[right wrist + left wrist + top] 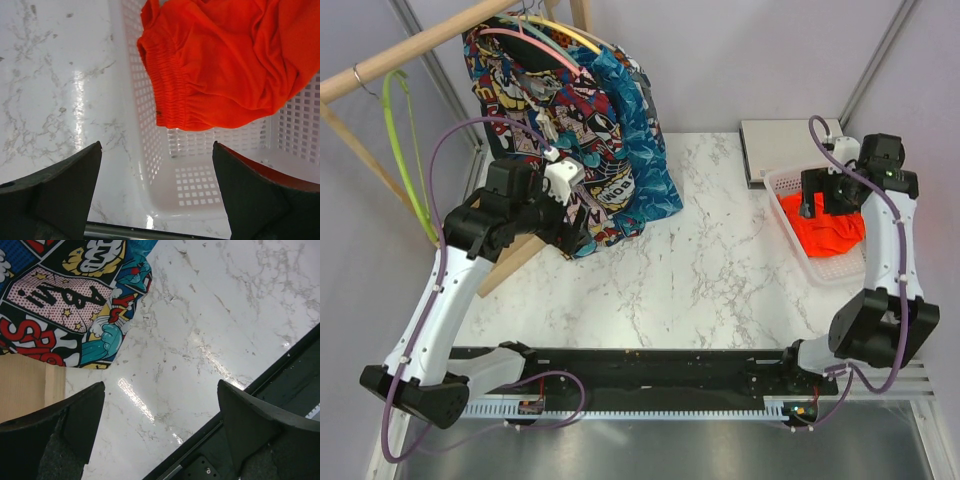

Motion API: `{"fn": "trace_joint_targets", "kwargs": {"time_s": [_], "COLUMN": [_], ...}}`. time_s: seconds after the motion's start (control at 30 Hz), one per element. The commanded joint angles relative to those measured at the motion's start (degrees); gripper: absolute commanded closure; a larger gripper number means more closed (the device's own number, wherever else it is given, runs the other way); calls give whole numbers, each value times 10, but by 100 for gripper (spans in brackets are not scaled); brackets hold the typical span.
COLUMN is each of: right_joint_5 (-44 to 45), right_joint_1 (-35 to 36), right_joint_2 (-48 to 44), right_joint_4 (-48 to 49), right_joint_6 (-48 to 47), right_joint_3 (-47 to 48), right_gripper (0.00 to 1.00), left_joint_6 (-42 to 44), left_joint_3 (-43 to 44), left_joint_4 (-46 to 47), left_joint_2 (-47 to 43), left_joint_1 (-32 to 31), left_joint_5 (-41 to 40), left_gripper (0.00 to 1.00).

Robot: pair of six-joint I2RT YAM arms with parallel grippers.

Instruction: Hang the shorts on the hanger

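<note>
The orange-red shorts [832,232] lie crumpled in a white perforated basket [828,268] at the right of the table. In the right wrist view, the shorts [220,60] show their elastic waistband over the basket's wall [137,100]. My right gripper [157,145] hovers above the basket. It is open and holds nothing, as the top view of it [823,200] confirms. The lime-green hanger [398,140] hangs from the wooden rail at the far left. Beside the hanging garments, my left gripper [161,385] is open and empty over bare marble.
A comic-print garment [530,95] and a blue patterned garment [642,150] hang from the wooden rail [410,52] on pink and yellow hangers [555,42]. A wooden leg [25,385] slants by the left arm. A grey flat box [775,148] lies behind the basket.
</note>
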Motion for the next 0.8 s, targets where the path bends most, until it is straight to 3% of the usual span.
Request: {"fn": "trace_joint_targets", "kwargs": {"time_s": [0.0,0.27,0.53,0.63,0.73,0.77], "right_joint_5": [59,112,67,72,60,52], "right_joint_1": [-23,-38,-38,-37,-38,-38], "right_joint_2": [53,174,269,287,290,282], "right_joint_4": [12,80,105,125,119,111], "right_joint_6": [-31,-49,-40,-42,-48,-50], "right_joint_3": [39,42,33,12,13,18], "right_gripper": [2,2,4,12,32,47], "left_joint_6": [21,37,39,40,40,44], "left_joint_3": [13,13,15,14,15,15], "left_joint_4": [30,24,21,22,22,22], "left_joint_2": [-21,-16,3,8,13,13], "left_joint_1": [-1,-2,-4,-4,-4,-4], "left_joint_5": [70,110,108,109,110,111], "left_gripper": [0,0,0,0,0,0]}}
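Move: The red shorts lie low in the white basket, their middle about 7 cm ahead of the right hand, 6 cm to its right and 17 cm below it. The basket's left rim runs some 9 cm left of the shorts' middle, level with it. A flat white box stands beyond, about 20 cm farther out than the shorts and 7 cm left of them. From the left hand the shorts are roughly 60 cm to the right, 10 cm ahead and 23 cm down. The right hand's fingers reach the red cloth inside the basket and start closing with a fold of it between them, still well open. To get there the hand sinks some 16 cm while going about 7 cm to the right and 5 cm forward, fingers tipping nearly 20 degrees steeper. The empty left hand drifts slightly right, turning a little clockwise. ##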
